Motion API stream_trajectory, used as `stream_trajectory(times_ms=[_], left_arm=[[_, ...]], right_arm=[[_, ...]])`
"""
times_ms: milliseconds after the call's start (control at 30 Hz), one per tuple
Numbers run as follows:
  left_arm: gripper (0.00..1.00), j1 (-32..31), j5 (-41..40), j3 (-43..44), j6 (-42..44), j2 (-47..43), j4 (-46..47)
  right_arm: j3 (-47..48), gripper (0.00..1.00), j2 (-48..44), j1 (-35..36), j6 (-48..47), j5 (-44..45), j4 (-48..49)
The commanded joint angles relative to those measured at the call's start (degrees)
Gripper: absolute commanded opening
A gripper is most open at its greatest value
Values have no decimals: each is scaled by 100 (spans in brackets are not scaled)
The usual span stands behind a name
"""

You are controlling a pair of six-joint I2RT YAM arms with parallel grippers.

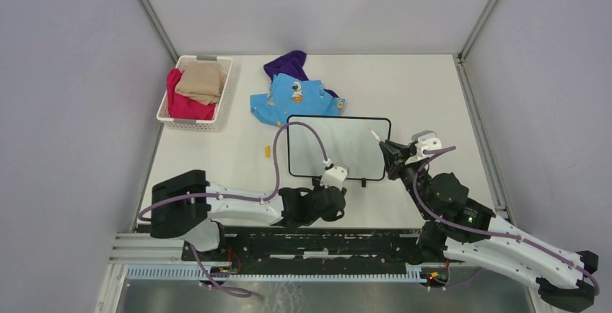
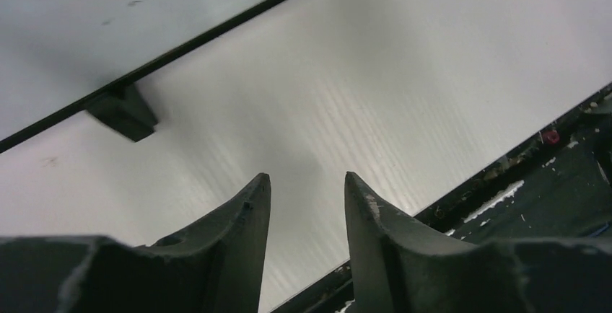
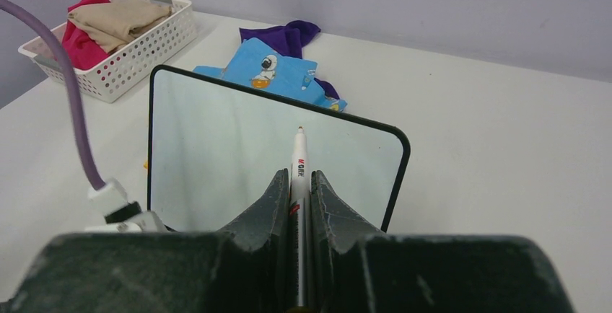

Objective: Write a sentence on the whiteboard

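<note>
The whiteboard [image 1: 339,147] stands tilted mid-table, white with a thin black frame and small black feet. Its surface looks blank [image 3: 238,147]; the sentence does not show anywhere on it. My right gripper [image 1: 387,153] is at the board's right edge, shut on a white marker [image 3: 299,163] whose tip points out over the board. My left gripper [image 1: 338,199] sits low on the table just in front of the board's near edge. It is open [image 2: 307,179] with only bare table between its fingers. The board's edge and both of its feet [image 2: 123,111] are visible ahead of it.
A white perforated basket [image 1: 221,104] with red and tan clothes stands at the back left. A blue printed cloth [image 1: 292,97] and a purple cloth [image 1: 289,63] lie just behind the board. A small yellow piece [image 1: 268,151] lies left of the board. The black rail [image 1: 317,244] runs along the near edge.
</note>
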Motion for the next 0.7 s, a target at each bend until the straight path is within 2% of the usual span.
stream_trajectory(times_ms=[0, 333, 667], left_arm=[[45, -25, 700, 392, 1070, 508, 1015], [19, 16, 816, 1449, 1268, 1987, 1386], [3, 260, 388, 2015, 1149, 2682, 1114]], right_arm=[[418, 0, -60, 14, -136, 37, 206], [541, 0, -270, 12, -170, 228, 15], [569, 0, -394, 12, -249, 326, -40]])
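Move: The whiteboard's right foot, a small black block on its near edge, is about 9 cm ahead of the left hand, 11 cm to its right and 4 cm below. The left foot is also 9 cm ahead but 3 cm left; the board's middle lies 18 cm ahead and 4 cm right. From the right hand, holding the marker, the board's middle is roughly 13 cm ahead, 8 cm left and 25 cm below, the right foot 3 cm ahead and 1 cm left. Towards the whiteboard's right foot, the left hand sweeps about 10 cm right along the near edge while sinking some 4 cm, turns about 10 degrees clockwise, and shuts its half-open fingers, easing forward at the end. The right hand, keeping the marker pinched, rises about 3 cm away from the board and drifts slightly right. ##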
